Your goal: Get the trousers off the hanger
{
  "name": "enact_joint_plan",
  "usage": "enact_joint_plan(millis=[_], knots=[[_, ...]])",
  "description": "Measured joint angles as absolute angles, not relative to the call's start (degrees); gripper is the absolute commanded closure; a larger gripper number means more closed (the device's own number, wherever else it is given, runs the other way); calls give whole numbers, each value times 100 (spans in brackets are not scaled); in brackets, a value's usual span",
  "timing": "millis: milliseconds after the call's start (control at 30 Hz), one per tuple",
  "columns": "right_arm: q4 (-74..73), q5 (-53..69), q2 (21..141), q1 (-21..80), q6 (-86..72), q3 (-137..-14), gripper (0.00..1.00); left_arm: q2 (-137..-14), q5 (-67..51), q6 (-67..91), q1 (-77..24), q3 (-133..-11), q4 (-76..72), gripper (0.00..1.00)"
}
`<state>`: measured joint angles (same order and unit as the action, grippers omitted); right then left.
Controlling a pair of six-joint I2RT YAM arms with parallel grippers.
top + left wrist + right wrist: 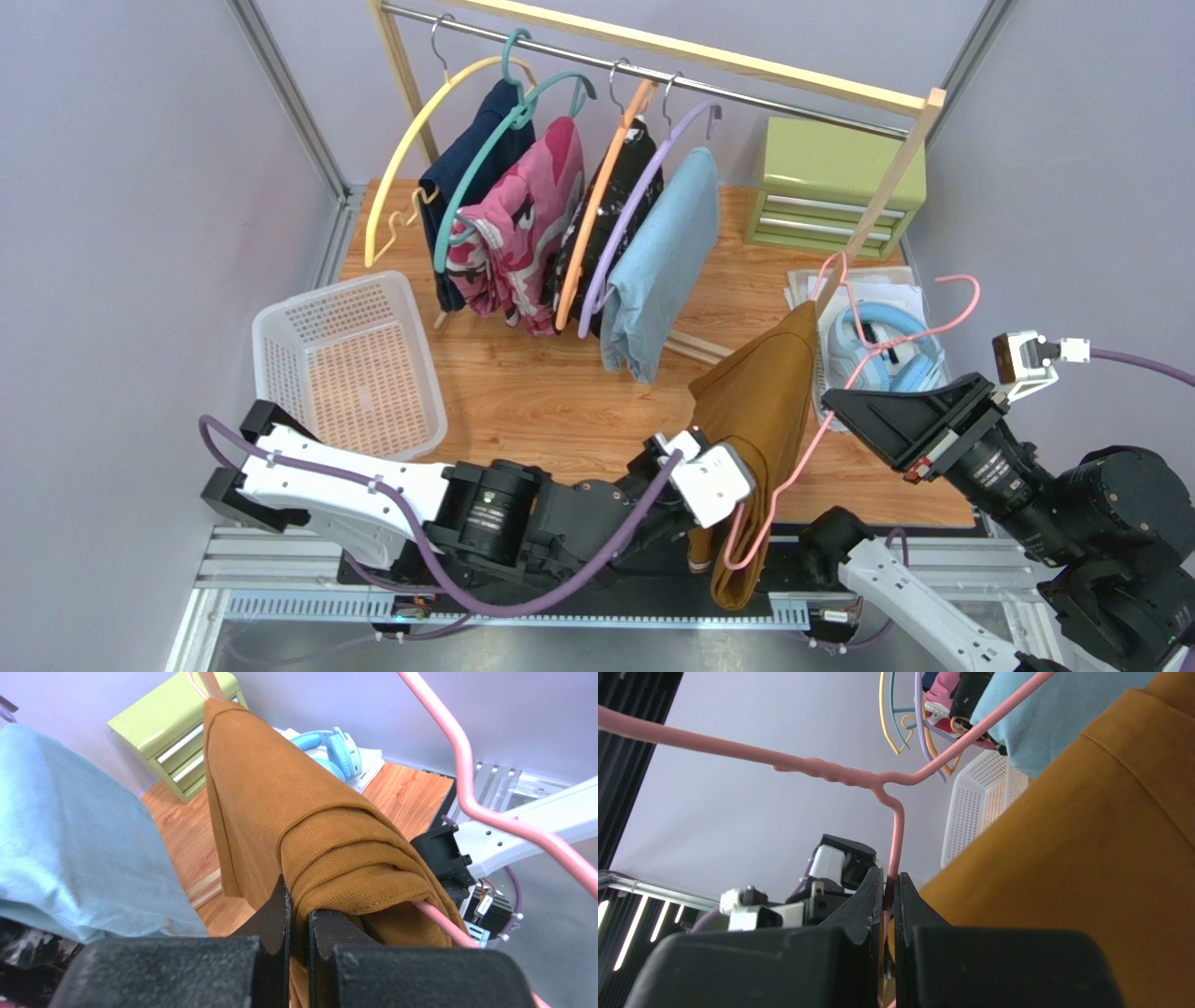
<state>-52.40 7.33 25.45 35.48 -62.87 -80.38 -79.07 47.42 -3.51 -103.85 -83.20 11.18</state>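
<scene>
The mustard-brown trousers (758, 406) hang folded over the thin pink hanger (905, 329), held in the air above the table's near edge. My left gripper (718, 490) is shut on a fold of the trousers near the hanger's lower bar. In the left wrist view its jaws (300, 910) pinch the fabric (295, 812), and the pink wire (484, 812) runs out to the right. My right gripper (838, 406) is shut on the hanger. In the right wrist view its jaws (889, 885) clamp the pink wire (898, 833) beside the trousers (1088, 847).
A wooden rack at the back holds a light blue garment (666, 259), a pink patterned garment (526, 224) and others on coloured hangers. A white basket (351, 371) stands at left. A green drawer box (828, 182) and blue headphones (877, 343) are at right.
</scene>
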Motion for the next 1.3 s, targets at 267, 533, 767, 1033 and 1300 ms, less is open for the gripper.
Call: enact_joint_plan(millis=[267,533,767,1033,1300], knots=[[-5297,1125,2462,3548,-6086,-7806,100,-7393,4440,-255,-10390,-8554,1538,100],[-5168,1372,2526,3548,-5959,-7706,100,-7542,4362,-484,-10451,-9437,1861,100],[-5177,1358,2491,3548,-5885,-7358,100,-7815,4362,-792,-10484,-10186,2263,100],[-5468,1155,2008,3551,-5911,-6814,100,-7773,4307,-921,-10525,-10248,2515,100],[-6145,635,1822,3551,-5916,-6759,100,-7035,3778,-714,-10534,-9904,2294,100]])
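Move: The left hand holds the trousers' near edge, and the pink hanger's middle lies about 6 cm right, level fore-and-aft and some 4 cm lower. The hanging blue trousers are roughly 16 cm ahead, 4 cm left and 8 cm lower. The right hand grips the hanger just below its neck, with the hanger's middle some 7 cm back, 3 cm left and 8 cm below. Keeping their grips, the left hand lifts the trousers about 13 cm and leftward while the right sinks the hanger 10 cm. ##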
